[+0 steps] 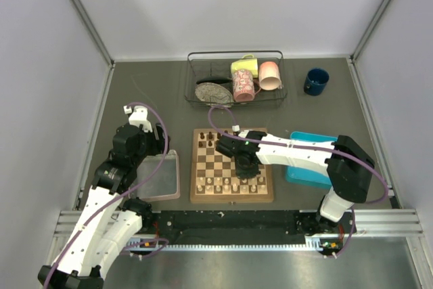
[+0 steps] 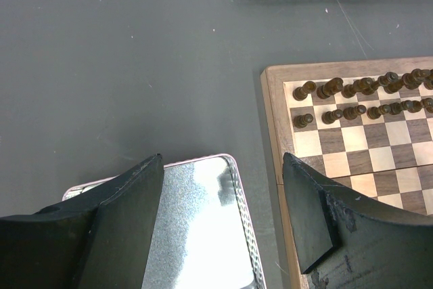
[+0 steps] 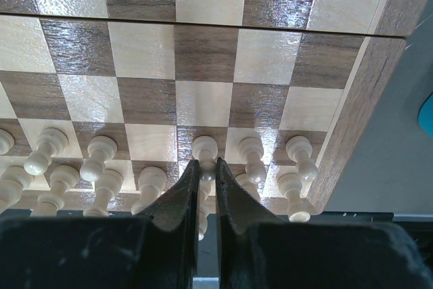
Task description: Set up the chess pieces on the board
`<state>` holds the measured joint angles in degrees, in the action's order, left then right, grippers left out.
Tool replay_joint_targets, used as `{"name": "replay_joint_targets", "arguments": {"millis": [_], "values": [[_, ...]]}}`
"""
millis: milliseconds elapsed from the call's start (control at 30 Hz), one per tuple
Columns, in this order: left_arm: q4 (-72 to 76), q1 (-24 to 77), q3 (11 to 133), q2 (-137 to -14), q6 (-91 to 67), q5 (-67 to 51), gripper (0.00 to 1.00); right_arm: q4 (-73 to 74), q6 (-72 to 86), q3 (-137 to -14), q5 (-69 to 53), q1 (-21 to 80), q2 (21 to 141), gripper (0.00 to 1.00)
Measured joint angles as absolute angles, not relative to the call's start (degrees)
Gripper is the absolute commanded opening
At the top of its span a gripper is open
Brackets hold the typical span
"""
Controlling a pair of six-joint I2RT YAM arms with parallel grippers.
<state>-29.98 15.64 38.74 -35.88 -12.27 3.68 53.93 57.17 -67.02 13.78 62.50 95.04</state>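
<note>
The board lies in the middle of the table. Dark chess pieces stand in two rows along its far edge, and cream pieces stand in two rows along its near edge. My right gripper reaches over the near rows. Its jaws are closed to a narrow slit on the head of an upright cream pawn that stands on a dark square. In the top view the right gripper hangs over the board's right half. My left gripper is open and holds nothing, above the clear pinkish tray left of the board.
A wire basket with mugs and a plate stands at the back. A blue mug is to its right. A blue tray lies right of the board, partly under my right arm. The pinkish tray sits close to the board's left edge.
</note>
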Motion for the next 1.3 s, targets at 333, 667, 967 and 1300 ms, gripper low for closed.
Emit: {"name": "replay_joint_targets", "arguments": {"millis": [333,667,967,1300], "values": [[-29.95,15.64,38.74,-35.88,-12.27,3.68,0.75,53.45,57.12,-67.02,13.65,62.5,95.04,0.08],[-29.95,15.64,38.74,-35.88,-12.27,3.68,0.75,53.25,57.08,-67.02,13.5,62.5,95.04,0.2],[-29.98,15.64,38.74,-35.88,-12.25,3.68,0.75,53.12,57.1,-67.0,13.41,62.5,95.04,0.28],[-29.98,15.64,38.74,-35.88,-12.27,3.68,0.75,52.75,57.06,-67.18,13.47,62.5,93.47,0.31]]}}
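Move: The white pawn I hold is right between my right fingertips, its middle about 1 cm below the hand point. Directly behind it, some 3 cm back, stands a back-row piece. The neighbour pawn is about 3 cm to the right and level with it; the square 3 cm to the left is empty, with the tall piece 3 cm back of that square. From my left hand the held pawn lies about 24 cm right, 10 cm back and 14 cm below. I keep my right hand low over the front pawn row, easing only about half a centimetre to the left, then spread the nearly shut fingers to roughly a third open so the pinch on the pawn ends. Right at the end I begin to lift, about 1 cm straight up, with the fingertips still either side of the pawn. ##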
